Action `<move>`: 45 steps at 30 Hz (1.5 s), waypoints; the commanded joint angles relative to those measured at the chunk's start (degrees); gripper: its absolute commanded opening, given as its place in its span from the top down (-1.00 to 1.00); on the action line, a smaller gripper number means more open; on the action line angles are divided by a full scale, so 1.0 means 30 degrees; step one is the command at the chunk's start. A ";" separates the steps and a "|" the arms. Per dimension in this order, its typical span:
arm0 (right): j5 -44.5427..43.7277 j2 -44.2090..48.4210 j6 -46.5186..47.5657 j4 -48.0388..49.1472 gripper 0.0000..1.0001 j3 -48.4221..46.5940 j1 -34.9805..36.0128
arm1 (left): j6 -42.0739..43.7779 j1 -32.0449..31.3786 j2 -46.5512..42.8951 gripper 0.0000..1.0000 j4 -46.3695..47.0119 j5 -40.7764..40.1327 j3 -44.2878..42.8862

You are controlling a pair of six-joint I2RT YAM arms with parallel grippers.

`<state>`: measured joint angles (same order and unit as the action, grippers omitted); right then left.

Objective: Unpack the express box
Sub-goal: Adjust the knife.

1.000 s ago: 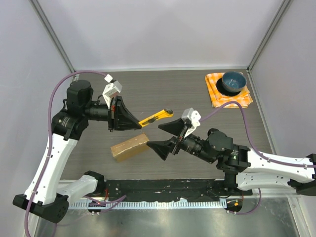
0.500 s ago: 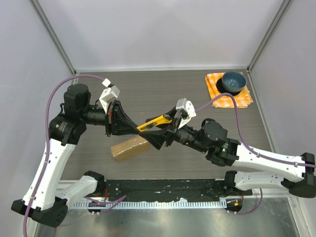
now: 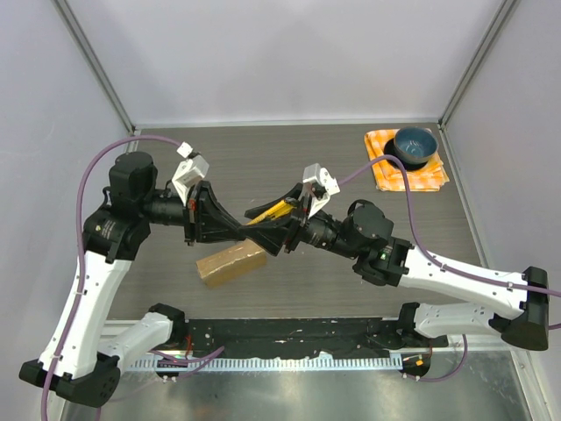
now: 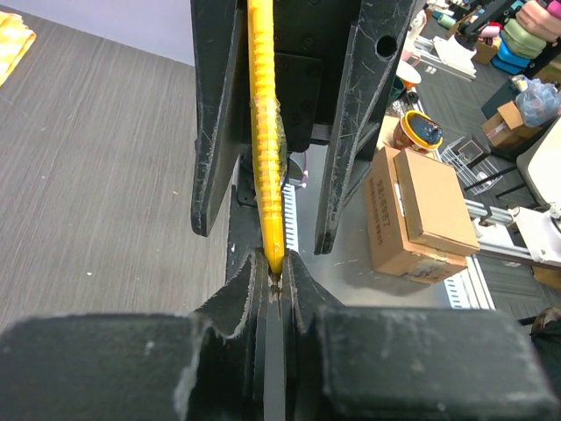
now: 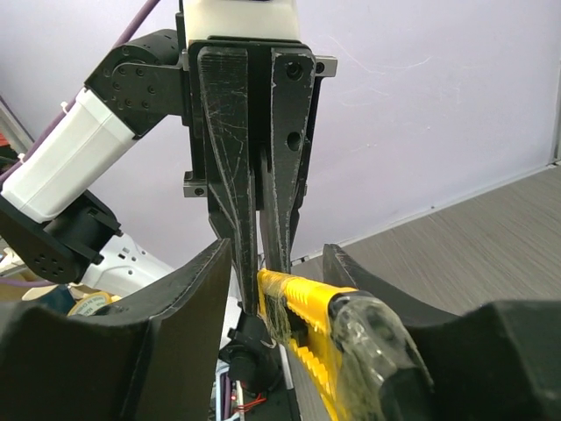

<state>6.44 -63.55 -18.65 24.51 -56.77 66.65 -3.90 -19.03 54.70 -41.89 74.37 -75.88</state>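
The express box (image 3: 230, 261), a small brown carton, lies shut on the dark table in front of both grippers. Above it hangs a yellow utility knife (image 3: 277, 210). My left gripper (image 3: 242, 233) is shut on the knife's tip, as the left wrist view shows: gripper (image 4: 274, 270), knife (image 4: 266, 132). My right gripper (image 3: 268, 228) is closed on the knife's body. In the right wrist view the knife (image 5: 307, 303) lies between my right gripper's (image 5: 279, 250) fingers.
A blue bowl (image 3: 414, 145) sits on an orange checked cloth (image 3: 386, 171) at the far right corner. Grey walls enclose the table on three sides. The two arms meet over the table's middle. A black rail (image 3: 289, 333) runs along the near edge.
My right arm has swung left and up to the knife, and its jaws have narrowed around it. The left gripper has kept hold and shifted slightly. The box has not moved.
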 commanded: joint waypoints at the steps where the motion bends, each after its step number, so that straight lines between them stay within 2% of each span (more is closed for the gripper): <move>1: 0.0872 -0.0145 -0.0461 0.0766 0.94 -0.0939 -0.0215 | 0.0187 -0.0015 -0.0303 1.00 -0.0275 0.0641 -0.0108; 5: 0.0960 -0.0174 -0.0403 -0.0141 0.94 -0.1114 -0.0274 | 0.0420 -0.0015 -0.0274 1.00 -0.0451 0.0494 -0.0283; 6: 0.0960 -0.0145 -0.0316 -0.0405 0.89 -0.1202 -0.0274 | 0.0509 -0.0015 -0.0273 1.00 -0.0538 0.0378 -0.0313; 7: 0.0931 -0.0203 -0.0257 -0.0900 0.71 -0.1260 -0.0274 | 0.0712 -0.0015 -0.0244 1.00 -0.0829 0.0348 -0.0400; 9: 0.0902 -0.0204 -0.0198 -0.1197 0.66 -0.1232 -0.0274 | 0.1064 -0.0015 -0.0127 1.00 -0.1124 0.0318 -0.0518; 12: 0.0696 -0.0204 -0.0198 -0.1082 0.68 -0.1115 -0.0245 | 0.1066 -0.0015 -0.0040 1.00 -0.1184 0.0289 -0.0489; 15: 0.0697 -0.0408 -0.0256 -0.0615 0.98 -0.0910 -0.0274 | 0.0950 -0.0015 -0.0039 1.00 -0.1125 0.0055 -0.0547; 24: -0.0037 0.0234 -0.0315 0.1525 0.99 0.0818 -0.0274 | 0.0248 -0.0015 -0.0156 1.00 -0.0338 -0.0092 -0.0518; 25: -0.0007 0.0294 -0.0199 0.1410 0.92 0.0790 -0.0274 | 0.0043 -0.0015 -0.0243 1.00 -0.0073 -0.0150 -0.0518; 26: -0.0065 0.0323 -0.0227 0.1119 0.76 0.0732 -0.0274 | -0.0394 -0.0015 -0.0273 1.00 0.0191 -0.0180 -0.0518; 27: 0.0021 0.0440 -0.0198 0.0594 0.34 0.0644 -0.0274 | -0.0602 -0.0015 -0.0273 1.00 0.0715 -0.0238 -0.0518; 29: 0.0052 0.0703 -0.0314 0.0413 0.01 0.0760 -0.0274 | -0.1071 -0.0015 -0.0303 1.00 0.1158 -0.0297 -0.0460; 30: -0.0035 0.0995 -0.0460 0.0442 -0.25 0.0905 -0.0274 | -0.1160 -0.0015 -0.0274 1.00 0.1421 -0.0384 -0.0460; 31: -0.0036 0.1229 -0.0490 0.0471 -0.35 0.1255 -0.0245 | -0.1247 -0.0015 -0.0273 1.00 0.1540 -0.0472 -0.0460; 33: -0.0153 0.1814 -0.0637 0.0647 -0.49 0.1696 -0.0274 | -0.1453 -0.0015 -0.0244 1.00 0.1746 -0.0880 -0.0460; 36: -0.0066 0.2343 -0.0754 0.0764 -0.56 0.2458 -0.0274 | -0.1745 -0.0015 -0.0273 1.00 0.2184 -0.1263 -0.0431; 41: -0.0417 0.3048 -0.0638 0.1113 -0.60 0.3220 -0.0275 | -0.3267 -0.0015 -0.0361 1.00 0.4230 -0.0972 0.0008; 45: -0.0097 0.2464 -0.0316 0.1642 -0.63 0.2813 -0.0361 | -0.4266 -0.0015 -0.0478 1.00 0.4969 -0.0182 0.0243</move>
<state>6.22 -55.64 -20.34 25.19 -47.07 65.78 -12.19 -19.00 54.50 -33.08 70.96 -75.66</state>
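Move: The knife's blade end is already pinched in my left fingers; the knife's middle lies about 5 cm to their right, 1 cm ahead and 2 cm up. My right fingers are already closed on its body, the middle about 1 cm right of them, level ahead and in height. The box lies on the table far below, roughly 5 cm ahead, 5 cm to the left and 35 cm down from my left hand. With both hands still gripping the knife I sink together about 1 cm; then my right fingers open and let go of its body, and that hand draws off to the right about 3 cm, sinking another 2 cm and easing slightly back. My left hand keeps its pinch and lifts the knife some 2 cm, drifting a little forward. ##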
